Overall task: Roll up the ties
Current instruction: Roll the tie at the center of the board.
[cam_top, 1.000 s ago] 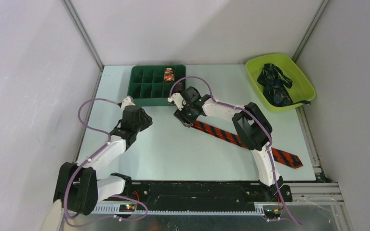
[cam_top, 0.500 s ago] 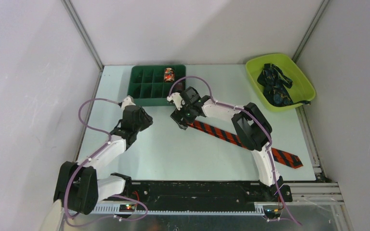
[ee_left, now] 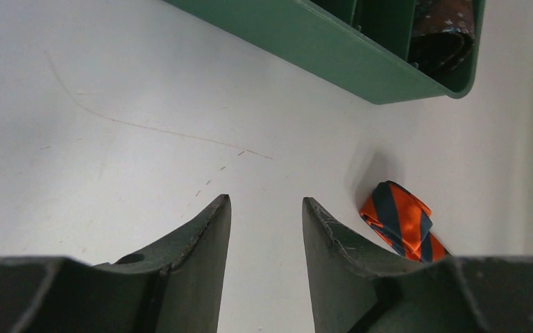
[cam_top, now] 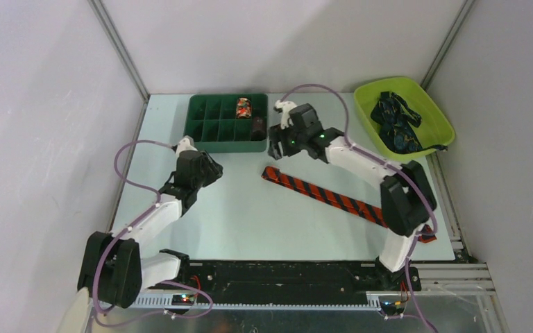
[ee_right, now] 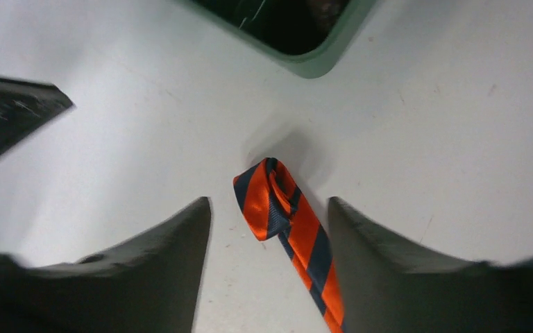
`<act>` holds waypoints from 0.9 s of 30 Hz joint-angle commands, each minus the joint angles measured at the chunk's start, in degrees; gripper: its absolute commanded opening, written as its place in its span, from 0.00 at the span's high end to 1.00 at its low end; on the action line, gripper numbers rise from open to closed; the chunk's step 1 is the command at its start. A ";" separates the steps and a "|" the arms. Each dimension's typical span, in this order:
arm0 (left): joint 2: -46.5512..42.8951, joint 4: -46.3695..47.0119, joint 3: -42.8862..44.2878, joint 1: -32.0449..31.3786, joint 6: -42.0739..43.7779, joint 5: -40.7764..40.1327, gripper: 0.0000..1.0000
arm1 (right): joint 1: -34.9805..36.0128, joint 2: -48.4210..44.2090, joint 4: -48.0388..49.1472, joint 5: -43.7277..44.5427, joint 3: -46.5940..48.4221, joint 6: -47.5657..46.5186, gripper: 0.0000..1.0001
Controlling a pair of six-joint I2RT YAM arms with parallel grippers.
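A red-orange tie (cam_top: 319,193) with dark diagonal stripes lies stretched across the table, its wide end partly under the right arm. Its narrow end (ee_right: 272,198) is folded over into a small loose curl. My right gripper (cam_top: 275,151) hovers above that curl, open, with the fabric showing between its fingers (ee_right: 180,236) but untouched. My left gripper (cam_top: 213,168) is also open and empty, left of the curl, which appears at the right in its view (ee_left: 399,227). A rolled red-orange tie (cam_top: 243,107) and a dark roll (cam_top: 257,127) sit in the green tray (cam_top: 205,132).
The green compartment tray (ee_left: 333,48) stands at the back, close behind both grippers, its corner (ee_right: 312,64) near the right one. A lime bin (cam_top: 434,111) at the back right holds a heap of dark navy ties (cam_top: 395,121). Purple cables loop over both arms.
My right gripper has let go of the tie's narrow end and risen back toward the tray, its elbow swinging right. The end lies curled on the table. The left arm barely moved.
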 commanded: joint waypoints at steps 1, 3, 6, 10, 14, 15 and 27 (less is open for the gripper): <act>3.11 4.80 3.11 -0.71 0.17 3.96 0.52 | -2.98 -6.10 4.04 -5.08 -6.47 12.99 0.43; 4.52 5.52 3.96 -1.59 0.17 4.35 0.51 | -3.55 -7.37 4.55 -6.41 -8.61 15.60 0.56; 6.27 6.31 5.10 -2.86 0.06 4.98 0.51 | -3.42 -7.82 5.84 -8.32 -10.93 18.85 0.72; 8.72 6.91 6.43 -4.20 -0.09 5.80 0.52 | -2.27 -6.79 6.72 -9.50 -12.50 21.83 0.96; 10.56 7.32 7.30 -5.15 0.06 6.66 0.52 | -1.71 -5.52 8.58 -9.33 -14.06 24.36 1.00; 11.14 7.58 7.56 -5.20 0.07 6.78 0.52 | -1.74 -4.87 8.70 -9.38 -14.16 24.70 1.00; 16.45 9.88 9.90 -5.58 -0.08 10.03 0.53 | -3.20 1.10 12.83 -11.13 -14.21 27.78 1.00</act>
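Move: From the right hand, the tie's rolled end lies about 12 cm below, 1 cm ahead and 2 cm to the left; the green tray's middle is some 19 cm ahead and 16 cm left, with the brown rolled tie in it 17 cm ahead and 5 cm left. From the left hand, the tie's rolled end is about 15 cm to the right, 4 cm ahead and 9 cm below; the tray's middle is some 22 cm ahead and 1 cm right. Shut the empty right gripper fully as it finishes rising and swings a little right, then bring it back and down about 7 cm towards the tie's rolled end, tipping the fingers some 25 degrees steeper. Meanwhile bring the left gripper about 7 cm right and slightly forward towards the same roll, turning clockwise a little, fingers kept half open. ##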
